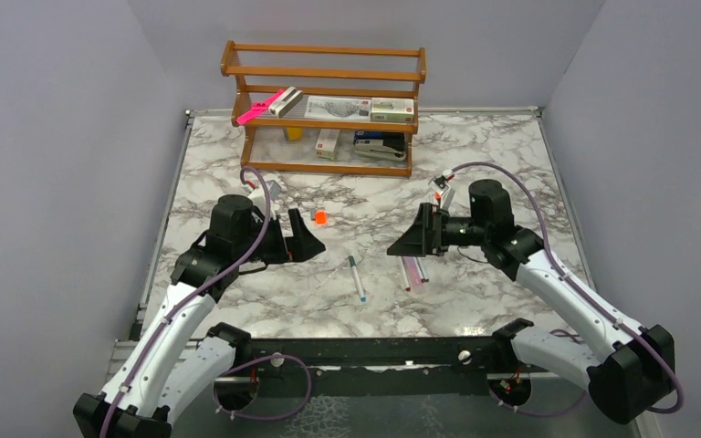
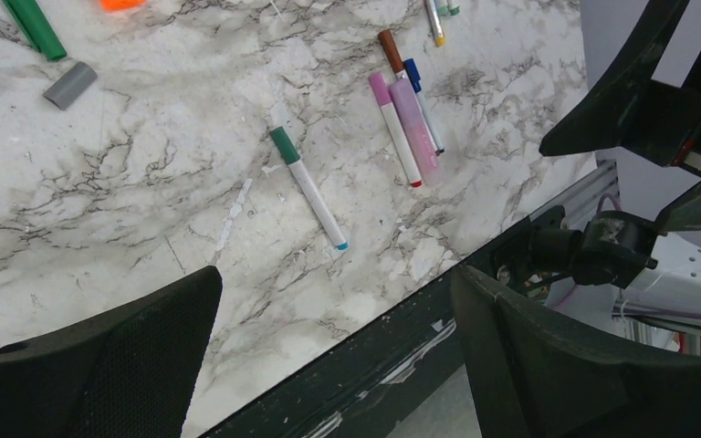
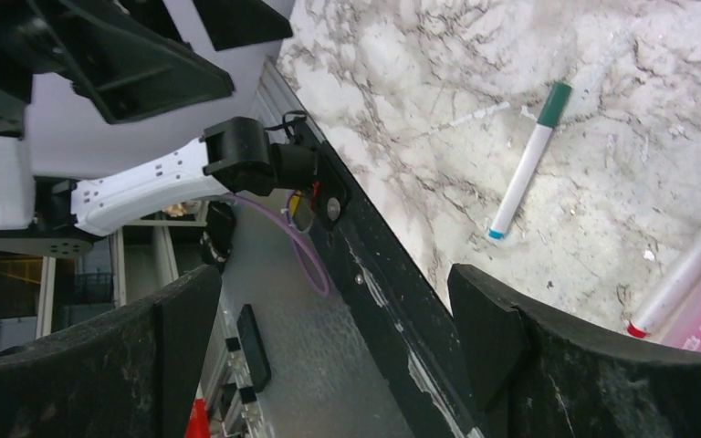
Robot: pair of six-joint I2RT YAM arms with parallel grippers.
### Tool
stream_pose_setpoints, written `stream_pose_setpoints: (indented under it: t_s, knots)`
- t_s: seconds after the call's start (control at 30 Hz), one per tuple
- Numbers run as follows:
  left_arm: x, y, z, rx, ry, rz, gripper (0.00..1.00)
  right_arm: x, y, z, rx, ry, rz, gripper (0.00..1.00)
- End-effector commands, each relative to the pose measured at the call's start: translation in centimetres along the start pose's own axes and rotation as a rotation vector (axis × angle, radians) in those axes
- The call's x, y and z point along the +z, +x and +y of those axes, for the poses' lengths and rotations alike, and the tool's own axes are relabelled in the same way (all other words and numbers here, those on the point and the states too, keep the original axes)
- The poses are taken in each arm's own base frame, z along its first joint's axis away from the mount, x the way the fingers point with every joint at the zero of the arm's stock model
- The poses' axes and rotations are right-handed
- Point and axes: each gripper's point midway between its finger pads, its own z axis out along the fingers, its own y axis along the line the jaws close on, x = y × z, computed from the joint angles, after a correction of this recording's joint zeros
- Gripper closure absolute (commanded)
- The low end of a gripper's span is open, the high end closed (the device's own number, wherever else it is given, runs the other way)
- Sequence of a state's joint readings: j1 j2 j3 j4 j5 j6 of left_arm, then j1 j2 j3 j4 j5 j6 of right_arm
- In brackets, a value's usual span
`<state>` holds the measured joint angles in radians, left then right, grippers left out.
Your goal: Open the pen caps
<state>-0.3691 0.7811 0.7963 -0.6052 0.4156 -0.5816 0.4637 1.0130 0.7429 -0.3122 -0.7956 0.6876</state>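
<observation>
A white marker with a green pen cap (image 1: 356, 276) (image 2: 308, 187) (image 3: 525, 172) lies alone on the marble table between the two arms. Several markers with pink, blue and brown caps (image 2: 406, 119) lie side by side just below my right gripper (image 1: 400, 239), at the right edge of the right wrist view as pink barrels (image 3: 694, 274). A loose orange cap (image 1: 320, 217) lies beside my left gripper (image 1: 315, 245). A grey cap (image 2: 69, 84) and a green marker (image 2: 35, 26) lie to the left in the left wrist view. Both grippers (image 2: 336, 283) (image 3: 333, 283) hang open and empty above the table, facing each other.
A wooden shelf (image 1: 324, 73) with small boxes and a long bright-pink item (image 1: 260, 108) stands at the back. More pens (image 1: 440, 187) lie behind the right arm. The black mounting rail (image 1: 374, 351) runs along the table's near edge.
</observation>
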Motion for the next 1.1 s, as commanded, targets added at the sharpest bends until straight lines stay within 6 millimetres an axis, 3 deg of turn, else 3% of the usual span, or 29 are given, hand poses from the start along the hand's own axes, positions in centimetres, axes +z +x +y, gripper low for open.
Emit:
stream_pose_setpoints:
  t_s: [0.0, 0.27, 0.47, 0.6, 0.93, 1.07]
  knots:
    - [0.6, 0.7, -0.2, -0.014, 0.05, -0.012, 0.01, 0.5, -1.4, 1.7, -0.014, -0.1, -0.051, 0.03]
    - [3.1, 1.8, 1.6, -0.067, 0.06, -0.039, 0.01, 1.4, -0.6, 1.3, -0.004, -0.176, -0.033, 0.01]
    - [4.6, 1.9, 2.6, -0.09, 0.052, -0.039, 0.01, 1.0, 1.2, 2.4, -0.1, -0.337, -0.001, 0.0]
    - [5.5, 1.6, 3.0, -0.096, 0.041, -0.034, 0.01, 1.1, 2.4, 1.7, -0.063, -0.365, 0.013, 0.0]
    - [6.3, 0.9, 2.9, -0.116, 0.049, -0.054, 0.01, 2.8, 3.1, -1.3, -0.014, -0.246, 0.105, 0.0]
    - [5.8, 0.8, 3.4, -0.11, 0.02, -0.08, 0.01, 4.8, 2.7, -4.1, -0.095, 0.021, 0.107, 0.0]
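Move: The green-capped pen lies about 11 cm to the right hand's left, 2 cm nearer the base and some 19 cm below. Right beneath that hand lies the pink-capped pen, about 1 cm to its right, with the pink highlighter 4 cm to its right, both level with it in reach. From the left hand, the green-capped pen is 11 cm to the right and 4 cm back; the grey cap is 7 cm ahead and 4 cm left, equally low. Bring the open right gripper down about 4 cm and 2 cm left towards the green-capped pen, easing slightly forward and then back on the way, while the wrist turns some 10 degrees counter-clockwise. Sink the open left gripper about 7 cm, then slide it 3 cm forward and a little right, fingers kept wide and touching nothing. ##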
